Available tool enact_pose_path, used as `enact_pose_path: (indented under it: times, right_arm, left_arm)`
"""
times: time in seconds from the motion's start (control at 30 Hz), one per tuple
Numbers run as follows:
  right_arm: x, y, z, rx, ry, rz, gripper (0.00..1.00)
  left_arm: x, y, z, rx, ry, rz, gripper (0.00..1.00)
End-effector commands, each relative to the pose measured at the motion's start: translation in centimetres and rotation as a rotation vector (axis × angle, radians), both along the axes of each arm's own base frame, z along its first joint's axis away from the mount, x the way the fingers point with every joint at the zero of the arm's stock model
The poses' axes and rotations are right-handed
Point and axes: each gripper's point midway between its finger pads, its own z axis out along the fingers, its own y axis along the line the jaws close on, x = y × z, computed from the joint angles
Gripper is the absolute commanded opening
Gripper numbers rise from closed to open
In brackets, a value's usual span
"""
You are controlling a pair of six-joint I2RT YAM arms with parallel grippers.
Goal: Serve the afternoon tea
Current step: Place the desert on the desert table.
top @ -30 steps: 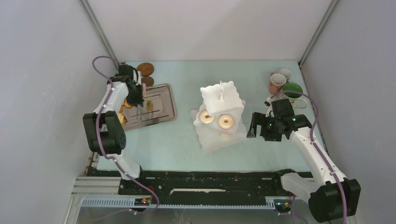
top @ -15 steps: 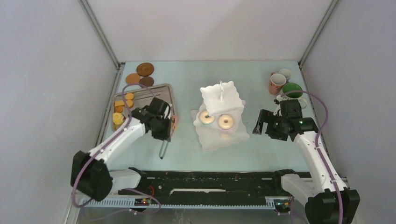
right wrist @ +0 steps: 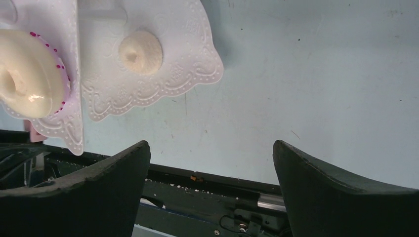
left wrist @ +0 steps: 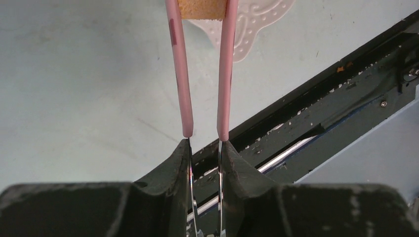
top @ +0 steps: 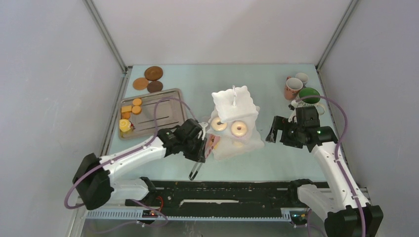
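My left gripper [left wrist: 205, 143] is shut on the metal handle of the pink tongs [left wrist: 178, 74]. The tongs' tips pinch an orange biscuit [left wrist: 202, 9] over a lacy corner of the white stand [left wrist: 252, 24]. From above, this gripper [top: 200, 145] sits at the lower left of the three-tier stand [top: 232, 111]. Two donuts [top: 238, 128] rest on its middle tier, and a small pale round cake [right wrist: 140, 52] lies on the bottom tier. My right gripper [top: 272, 132] hangs open and holds nothing, just right of the stand. Three mugs [top: 292, 88] stand at the far right.
The grey tray [top: 163, 111] at the left holds more orange biscuits [top: 133, 106] and a yellow cake [top: 124, 126]. Three brown coasters [top: 153, 73] lie behind it. The black base rail [top: 222, 190] runs along the near edge.
My left arm has swung from the tray across to the stand's left front, carrying the tongs with the biscuit. The right gripper has shifted only slightly.
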Motion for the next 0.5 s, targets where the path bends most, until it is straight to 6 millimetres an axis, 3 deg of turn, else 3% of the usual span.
enact_pose_path:
  times: [0.0, 0.27, 0.47]
  right_arm:
    - [0.8, 0.4, 1.4, 0.008, -0.073, 0.023, 0.97]
    - [0.8, 0.5, 1.4, 0.009, -0.074, 0.028, 0.97]
    - [0.7, 0.7, 1.3, 0.012, -0.073, 0.038, 0.97]
  left_arm:
    - [1.3, -4.1, 1.4, -0.093, -0.048, -0.043, 0.15]
    - [-0.2, -7.6, 0.0, -0.081, -0.036, -0.149, 0.16]
    - [-1.4, -9.3, -1.1, -0.061, -0.015, -0.176, 0.24]
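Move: The left hand holds the tongs with the yellow cake pinched in their pink paws. The free front part of the stand's bottom tier lies about 14 cm to its right, 5 cm ahead and 6 cm lower. On that tier the small round cookie is some 18 cm right and 6 cm ahead. The right donut on the middle tier is 18 cm right, 12 cm ahead; the left donut 8 cm right, 14 cm ahead. From the right hand the spot is about 23 cm left, 2 cm back and 9 cm below. Still gripping the tongs, which keep the yellow cake pinched between their paws, the left hand carries it rightward about 7 cm along the front of the stand, towards the free part of the bottom tier beside the small cookie. It sinks some 2 cm on the way and turns clockwise about 10 degrees; fingers and tongs stay closed on what they hold. ##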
